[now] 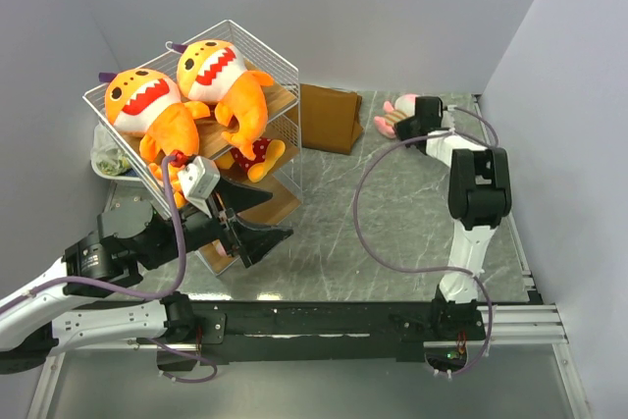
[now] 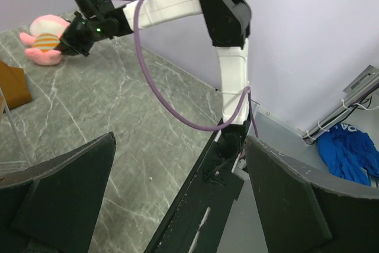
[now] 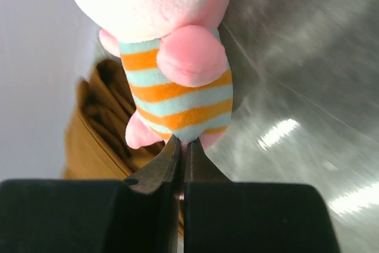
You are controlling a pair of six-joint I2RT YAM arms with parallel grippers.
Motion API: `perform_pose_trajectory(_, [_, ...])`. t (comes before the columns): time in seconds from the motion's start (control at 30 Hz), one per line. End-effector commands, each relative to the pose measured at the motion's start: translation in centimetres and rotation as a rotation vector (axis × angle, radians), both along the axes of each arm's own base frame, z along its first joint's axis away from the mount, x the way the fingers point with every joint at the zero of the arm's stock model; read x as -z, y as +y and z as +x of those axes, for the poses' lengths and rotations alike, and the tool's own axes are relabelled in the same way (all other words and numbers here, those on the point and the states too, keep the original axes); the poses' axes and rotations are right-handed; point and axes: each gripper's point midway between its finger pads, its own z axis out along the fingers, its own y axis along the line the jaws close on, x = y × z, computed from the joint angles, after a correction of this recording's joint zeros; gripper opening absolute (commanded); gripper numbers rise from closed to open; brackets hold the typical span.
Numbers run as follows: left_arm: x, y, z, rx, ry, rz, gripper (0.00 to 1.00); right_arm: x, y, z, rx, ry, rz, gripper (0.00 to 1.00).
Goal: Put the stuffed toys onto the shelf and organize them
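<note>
Two big orange sharks (image 1: 147, 105) (image 1: 221, 71) lie on the top tier of the white wire shelf (image 1: 257, 41). A small orange toy in red dotted clothes (image 1: 253, 154) rests on a lower board. At the back right a pink toy (image 1: 392, 117) (image 2: 44, 39) in an orange-and-teal striped shirt (image 3: 177, 87) lies on the table. My right gripper (image 1: 410, 125) (image 3: 183, 146) is shut on its lower end, pinching the fabric between the legs. My left gripper (image 1: 260, 218) (image 2: 180, 140) hangs open and empty just in front of the shelf.
A brown folded bag (image 1: 329, 117) (image 3: 98, 122) stands between the shelf and the pink toy. A white tray (image 1: 108, 159) sits left of the shelf by the wall. Blue cloth (image 2: 349, 152) lies off the table's front edge. Grey walls enclose the table.
</note>
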Motion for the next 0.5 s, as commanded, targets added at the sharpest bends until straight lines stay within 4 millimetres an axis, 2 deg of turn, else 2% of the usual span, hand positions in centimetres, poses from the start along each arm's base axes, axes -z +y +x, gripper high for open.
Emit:
perform_pose_trajectory(0.0, [-2.4, 0.4, -0.3, 0.007, -0.021, -0.054, 0.96, -6.4, 1.4, -2.6, -0.199, -0.131, -0.088, 0.00])
perform_pose_trajectory(0.03, [-2.5, 0.5, -0.4, 0.011, -0.023, -0.058, 0.96, -5.2, 1.5, -4.2, -0.221, -0.091, -0.103, 0.00])
perform_pose_trajectory(0.07, [-2.4, 0.5, -0.5, 0.015, -0.022, -0.060, 0.97, -6.1, 1.4, -5.9, -0.250, -0.079, -0.140, 0.00])
perform_pose_trajectory(0.1, [-2.5, 0.5, -0.5, 0.016, -0.023, -0.066, 0.96, -5.9, 1.5, -7.1, -0.268, -0.061, -0.158, 0.00])
perform_pose_trajectory(0.13, [-2.5, 0.5, -0.6, 0.016, -0.024, -0.069, 0.97, -5.8, 1.5, -9.3, -0.290, -0.046, -0.194, 0.00])
perform_pose_trajectory(0.2, [-2.6, 0.7, -0.6, 0.013, -0.029, -0.075, 0.96, -4.9, 1.4, -12.2, -0.319, -0.004, -0.222, 0.00])
perform_pose_trajectory(0.27, [-2.7, 0.7, -0.5, 0.010, -0.031, -0.074, 0.97, -3.8, 1.2, -16.2, -0.359, 0.042, -0.236, 0.00])
perform_pose_trajectory(0.3, [-2.7, 0.7, -0.5, 0.012, -0.036, -0.070, 0.96, -3.5, 1.6, -17.5, -0.383, 0.041, -0.230, 0.00])
perform_pose_trajectory(0.33, [-2.6, 0.8, -0.4, 0.006, -0.037, -0.066, 0.96, -2.8, 2.7, -19.9, -0.452, 0.041, -0.208, 0.00])
perform_pose_trajectory(0.4, [-2.8, 0.8, -0.4, 0.007, -0.044, -0.063, 0.96, -2.0, 3.8, -22.2, -0.519, 0.060, -0.203, 0.00])
perform_pose_trajectory(0.43, [-2.8, 0.9, -0.3, -0.001, -0.047, -0.061, 0.96, -1.5, 4.2, -24.2, -0.569, 0.089, -0.214, 0.00])
perform_pose_trajectory(0.47, [-2.9, 0.9, -0.3, 0.000, -0.049, -0.060, 0.96, -1.4, 5.4, -25.4, -0.621, 0.096, -0.218, 0.00])
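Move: The right hand already pinches the pink striped toy by its tail end, down by the table near the wall. The shelf's lowest board lies about 48 cm to its left and 26 cm back, at roughly the same height; the red-dotted toy on the board above is some 42 cm left, 22 cm back and 18 cm up. The brown bag stands 23 cm to its left, level with it. From the left hand that lowest board is about 21 cm ahead, 15 cm left and 36 cm below. Back towards its own base, quickly gathering speed, the right hand draws the pinched pink toy some 20 cm away from the back wall, rising 4 to 5 cm on the way and dipping slightly at the end. It swings about 25 degrees counter-clockwise to face more towards the shelf, its left side tipping down a little, fingers still shut on the toy. ##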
